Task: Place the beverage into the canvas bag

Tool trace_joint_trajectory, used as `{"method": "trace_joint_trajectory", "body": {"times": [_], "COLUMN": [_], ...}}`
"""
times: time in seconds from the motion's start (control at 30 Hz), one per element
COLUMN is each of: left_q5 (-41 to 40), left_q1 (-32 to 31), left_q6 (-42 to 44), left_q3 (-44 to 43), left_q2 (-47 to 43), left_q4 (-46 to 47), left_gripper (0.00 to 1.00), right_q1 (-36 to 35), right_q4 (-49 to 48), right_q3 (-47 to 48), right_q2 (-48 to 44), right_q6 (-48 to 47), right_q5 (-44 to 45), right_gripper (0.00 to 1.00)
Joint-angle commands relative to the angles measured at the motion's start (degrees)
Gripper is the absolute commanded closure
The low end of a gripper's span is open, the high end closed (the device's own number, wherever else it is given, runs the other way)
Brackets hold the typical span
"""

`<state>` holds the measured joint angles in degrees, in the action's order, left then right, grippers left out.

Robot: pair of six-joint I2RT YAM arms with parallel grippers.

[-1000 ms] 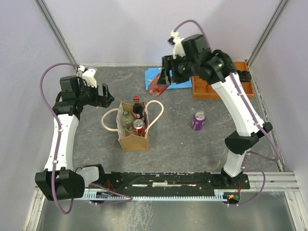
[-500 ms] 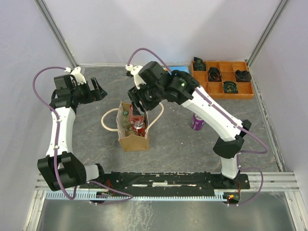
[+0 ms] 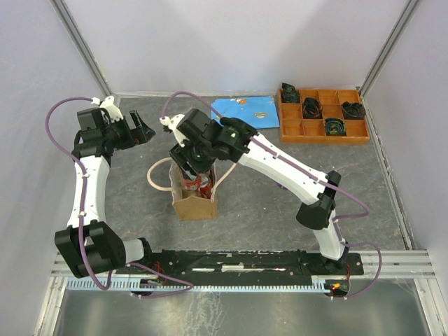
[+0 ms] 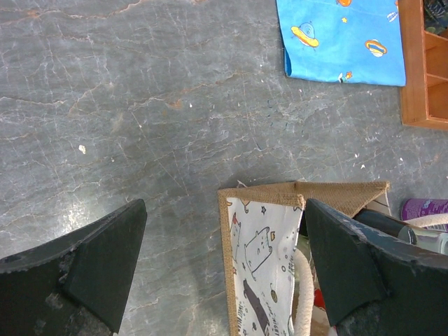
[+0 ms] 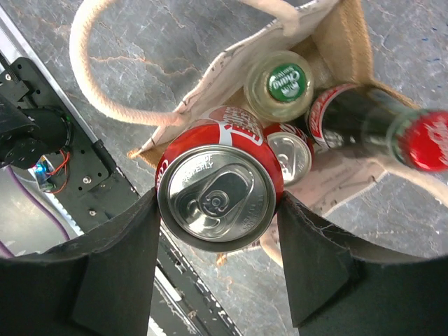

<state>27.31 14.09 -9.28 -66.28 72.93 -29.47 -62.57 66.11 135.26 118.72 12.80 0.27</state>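
Note:
The canvas bag (image 3: pixel 194 205) stands upright in the middle of the table, its printed cat face (image 4: pixel 269 255) showing in the left wrist view. My right gripper (image 5: pixel 218 210) is shut on a red beverage can (image 5: pixel 217 196), held upright just above the bag's open mouth (image 5: pixel 350 35). Inside the bag are a green-capped bottle (image 5: pixel 288 82), another red can (image 5: pixel 289 157) and a red-capped cola bottle (image 5: pixel 378 126). My left gripper (image 4: pixel 224 266) is open and holds nothing, up to the left of the bag (image 4: pixel 336 192), one finger (image 4: pixel 98 259) over bare table.
A blue printed cloth (image 3: pixel 243 108) lies at the back. An orange compartment tray (image 3: pixel 323 115) with dark parts sits at the back right. A purple can (image 4: pixel 425 208) stands right of the bag. The bag's cream rope handle (image 3: pixel 155 178) loops out to the left.
My right arm swung from the back right to over the bag, carrying the red can. My left arm barely moved and stayed open.

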Motion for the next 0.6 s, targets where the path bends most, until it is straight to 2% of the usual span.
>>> {"method": "trace_joint_trajectory", "body": {"times": [0.0,0.57], "left_q5": [1.6,2.7], "left_q1": [0.3,0.3], "left_q6": [-1.0,-1.1], "left_q3": [0.4,1.1], "left_q2": [-1.4,-0.2], "left_q4": [1.5,2.4], "left_gripper": [0.00,0.00], "right_q1": [-1.2,-2.0], "right_q4": [-8.1,-16.2], "right_q3": [3.3,-4.5], "right_q2": [1.4,4.5], "right_q6": [-2.0,-6.9], "right_q5": [0.7,2.7], "right_gripper": [1.00,1.00]}}
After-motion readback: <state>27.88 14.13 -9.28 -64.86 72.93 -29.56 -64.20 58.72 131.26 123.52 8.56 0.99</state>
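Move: My right hand already holds the red can over the bag. The free spot in the bag's near-left corner lies about 4 cm to my left, 1 cm ahead and some 18 cm below. In the bag, the other red can stands about 4 cm ahead with no side offset, the clear bottle 6 cm ahead and 5 cm left, and the cola bottle 11 cm ahead and 1 cm left. From my left hand the spot is roughly 13 cm back and 12 cm right. Down into the canvas bag I lower the gripped red can with my right hand, about 5 cm, while easing some 3 cm to my left towards the empty near-left corner beside the clear bottle. Most of the sideways shift comes early; the wrist turns only slightly, about 5 degrees, and my fingers keep their hold. ##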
